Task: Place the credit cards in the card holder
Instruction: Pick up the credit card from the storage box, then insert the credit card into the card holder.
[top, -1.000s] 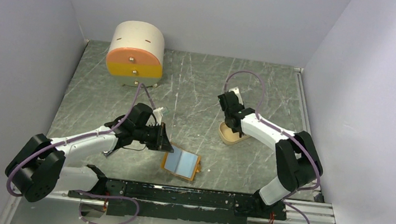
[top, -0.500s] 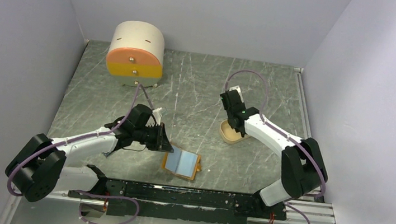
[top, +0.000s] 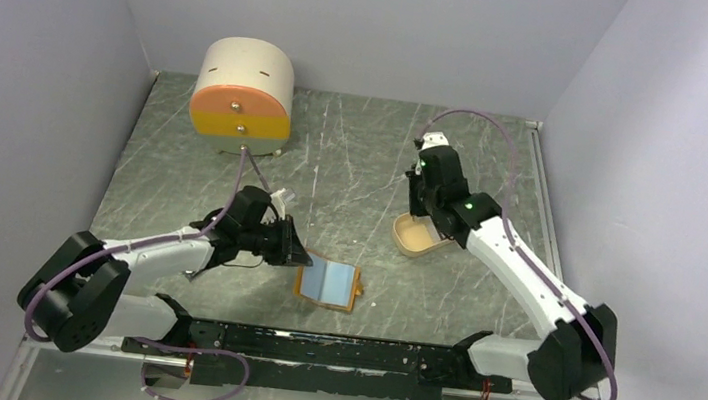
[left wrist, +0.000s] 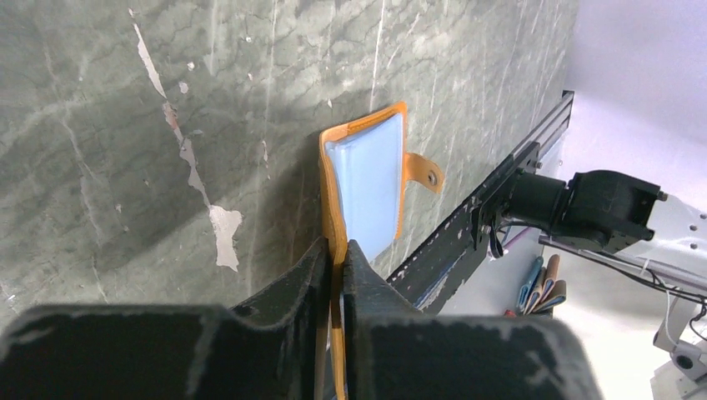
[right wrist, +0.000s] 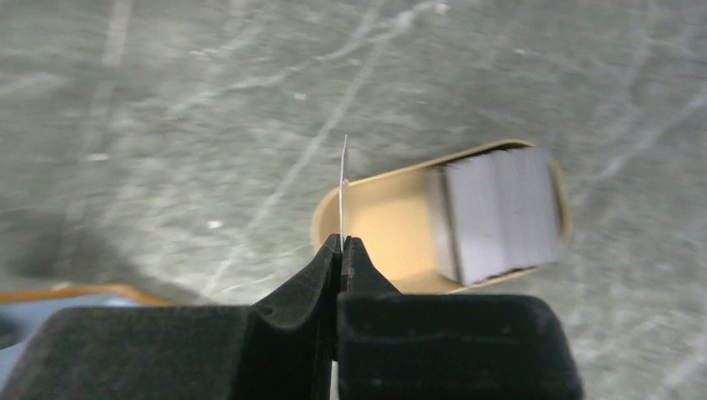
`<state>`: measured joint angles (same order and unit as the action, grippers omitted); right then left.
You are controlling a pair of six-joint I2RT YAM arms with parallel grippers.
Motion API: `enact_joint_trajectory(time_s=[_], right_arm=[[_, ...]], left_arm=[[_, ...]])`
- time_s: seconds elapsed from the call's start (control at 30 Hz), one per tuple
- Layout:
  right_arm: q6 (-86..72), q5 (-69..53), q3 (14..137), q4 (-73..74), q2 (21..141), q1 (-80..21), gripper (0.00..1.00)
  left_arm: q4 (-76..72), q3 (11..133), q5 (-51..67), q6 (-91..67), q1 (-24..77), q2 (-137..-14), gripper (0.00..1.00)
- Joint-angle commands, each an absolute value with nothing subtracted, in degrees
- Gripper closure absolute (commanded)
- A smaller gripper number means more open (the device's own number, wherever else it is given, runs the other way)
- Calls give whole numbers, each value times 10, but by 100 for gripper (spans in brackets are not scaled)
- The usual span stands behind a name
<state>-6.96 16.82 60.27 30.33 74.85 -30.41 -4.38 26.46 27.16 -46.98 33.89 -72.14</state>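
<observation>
The card holder (top: pixel 328 283) lies open on the table, orange outside and pale blue inside (left wrist: pixel 367 183), with its snap tab (left wrist: pixel 425 173) sticking out. My left gripper (left wrist: pixel 335 250) is shut on its orange left edge. My right gripper (right wrist: pixel 342 243) is shut on one thin credit card (right wrist: pixel 343 187), seen edge-on and held upright above the tan oval tray (right wrist: pixel 392 225). A stack of pale grey credit cards (right wrist: pixel 500 212) lies in the tray's right half. In the top view the right gripper (top: pixel 418 195) hangs over the tray (top: pixel 414 237).
A round cream-and-orange drawer box (top: pixel 242 97) stands at the back left. The black rail (top: pixel 333 351) with both arm bases runs along the near edge. Walls close in the table on the left, back and right.
My right gripper has shut on a card and risen from the tray, its arm stretching up and back. The left gripper keeps its hold; the card holder has shifted slightly.
</observation>
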Motion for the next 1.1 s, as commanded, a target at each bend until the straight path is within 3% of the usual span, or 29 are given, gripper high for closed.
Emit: enact_joint_trajectory(time_s=[0.0,0.2,0.37,0.73,1.07], right_arm=[[-165,-14,574,271,690,-303,100],[-336,-166,414,86,595,-329,100],[-462,-186,300,-84,571,-381,100],[-551,-132,245,-203,672,-477,100],[-576,-125,217,-252,738,-484,100]], left_arm=[[-80,260,268,-478,333,-738,83],[-78,257,266,-479,333,-747,80],[-70,258,255,-471,333,-762,76],[6,272,199,-446,332,-744,61],[26,269,193,-443,330,-733,63]])
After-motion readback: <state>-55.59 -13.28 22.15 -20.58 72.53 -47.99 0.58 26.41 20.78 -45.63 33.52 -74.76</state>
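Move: The right hand holds a card over the storage box. The open card holder lies some 18 cm back and 18 cm to its left, about 13 cm lower. The box's middle is about 1 cm back, 4 cm to the hand's right and 13 cm below, with the remaining cards level with the hand, 7 cm to its right. The left hand pinches the holder's left edge; the holder's middle is 5 cm right, 4 cm back and 3 cm below. Back and to the left by over 20 cm, rising briefly and then sinking to end about 9 cm lower, the right hand carries the pinched card from above the box to the holder, its wrist turning some 60 degrees so the fingers swing to point left and down. The left hand sinks about 3 cm, then also shifts 2 cm left while opening its pinch around the holder's left edge. ##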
